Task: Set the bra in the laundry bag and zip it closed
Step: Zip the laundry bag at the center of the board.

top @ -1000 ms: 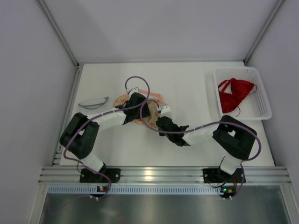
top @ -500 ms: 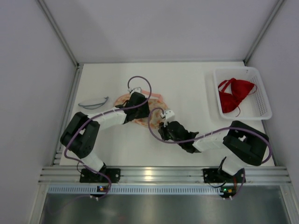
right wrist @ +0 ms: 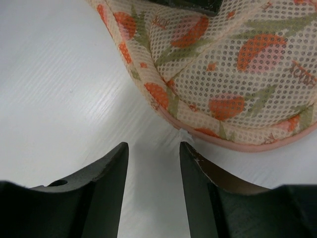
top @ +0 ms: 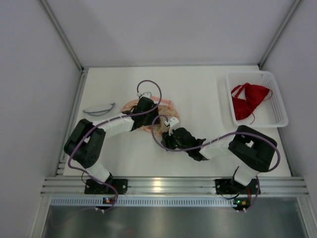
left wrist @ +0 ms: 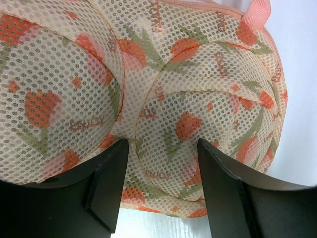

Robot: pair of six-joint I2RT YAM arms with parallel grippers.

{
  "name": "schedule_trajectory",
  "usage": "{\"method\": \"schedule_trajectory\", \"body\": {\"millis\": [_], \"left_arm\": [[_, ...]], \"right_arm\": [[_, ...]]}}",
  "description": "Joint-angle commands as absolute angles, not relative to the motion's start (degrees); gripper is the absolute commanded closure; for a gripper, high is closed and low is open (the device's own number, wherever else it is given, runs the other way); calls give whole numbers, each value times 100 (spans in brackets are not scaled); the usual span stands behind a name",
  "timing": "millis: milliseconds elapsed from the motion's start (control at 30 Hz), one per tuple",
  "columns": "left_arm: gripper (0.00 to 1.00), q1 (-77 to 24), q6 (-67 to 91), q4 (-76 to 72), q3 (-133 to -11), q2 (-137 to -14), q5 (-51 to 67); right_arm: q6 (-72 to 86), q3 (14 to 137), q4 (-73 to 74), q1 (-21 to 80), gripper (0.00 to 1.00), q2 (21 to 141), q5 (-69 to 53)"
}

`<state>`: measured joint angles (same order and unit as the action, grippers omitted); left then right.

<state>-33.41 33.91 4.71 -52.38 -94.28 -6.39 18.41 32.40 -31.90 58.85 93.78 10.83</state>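
Observation:
The laundry bag (top: pixel 130 106), peach mesh with orange flowers, lies flat left of the table's middle. My left gripper (top: pixel 147 113) rests on top of it. In the left wrist view its open fingers (left wrist: pixel 110 184) straddle the bag's (left wrist: pixel 188 99) domed mesh, which lies smooth between them. My right gripper (top: pixel 165 140) hovers just off the bag's near edge. In the right wrist view it (right wrist: pixel 153 148) is open over bare table, and a small white zipper pull (right wrist: pixel 184 134) on the pink zip edge (right wrist: pixel 233 145) sits by its right fingertip. A red bra (top: pixel 249 99) lies in the basket (top: pixel 280 121).
The white basket stands at the table's right back corner. A thin grey curved item (top: pixel 99 108) lies near the left wall. Purple cables loop over both arms. White side walls close in the table on the left and right.
My right gripper has opened and drawn back from the bag's near edge toward the front. The left gripper has stayed on the bag.

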Motion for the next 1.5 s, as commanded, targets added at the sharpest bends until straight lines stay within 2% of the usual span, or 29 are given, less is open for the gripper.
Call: {"method": "schedule_trajectory", "body": {"millis": [0, 200, 467, 800, 833, 1033, 1067, 1100, 1467], "left_arm": [[36, -3322, 3296, 343, -5397, -9378, -527], [36, -3322, 3296, 352, -5361, -9360, -492], [36, -3322, 3313, 352, -5405, -9431, -519], [36, -3331, 3331, 343, -5379, -9457, -378], [37, -3331, 3322, 343, -5379, -9457, -369], [37, -3331, 3322, 351, -5309, -9466, -308], [37, -3331, 3305, 334, -5300, -9466, -308], [37, -3331, 3261, 343, -5300, -9457, -308], [36, -3234, 2540, 527, -5405, -8817, -150]], "right_arm": [[1846, 3664, -3078, 5924, 53, 9545, 1247], [1872, 3972, -2418, 5924, 58, 9519, 1722], [1863, 3981, -1925, 5933, 58, 9439, 2179], [1732, 3999, -2504, 5906, 58, 9764, 2215], [1697, 4008, -2644, 5898, 60, 9799, 2215], [1749, 3911, -3014, 5854, 85, 9800, 2425], [1740, 3894, -3058, 5854, 95, 9748, 2426], [1749, 3867, -3085, 5845, 100, 9712, 2443], [1819, 3551, -2725, 5845, 100, 9343, 2575]]}}
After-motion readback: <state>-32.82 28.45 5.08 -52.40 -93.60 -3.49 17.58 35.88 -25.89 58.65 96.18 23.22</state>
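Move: The white zip pull on the laundry bag's near edge lies about 3 cm ahead of the right hand, 2 cm to its right and 1 cm lower. The bag's middle is some 12 cm ahead of this hand and 5 cm to its left. From the left hand, whose half-open fingers are over the bag, the pull is roughly 7 cm back, 5 cm to the right and 3 cm lower. The right hand moves about 3 cm forward and nearly as far right, shutting its fingers on the zip pull. ##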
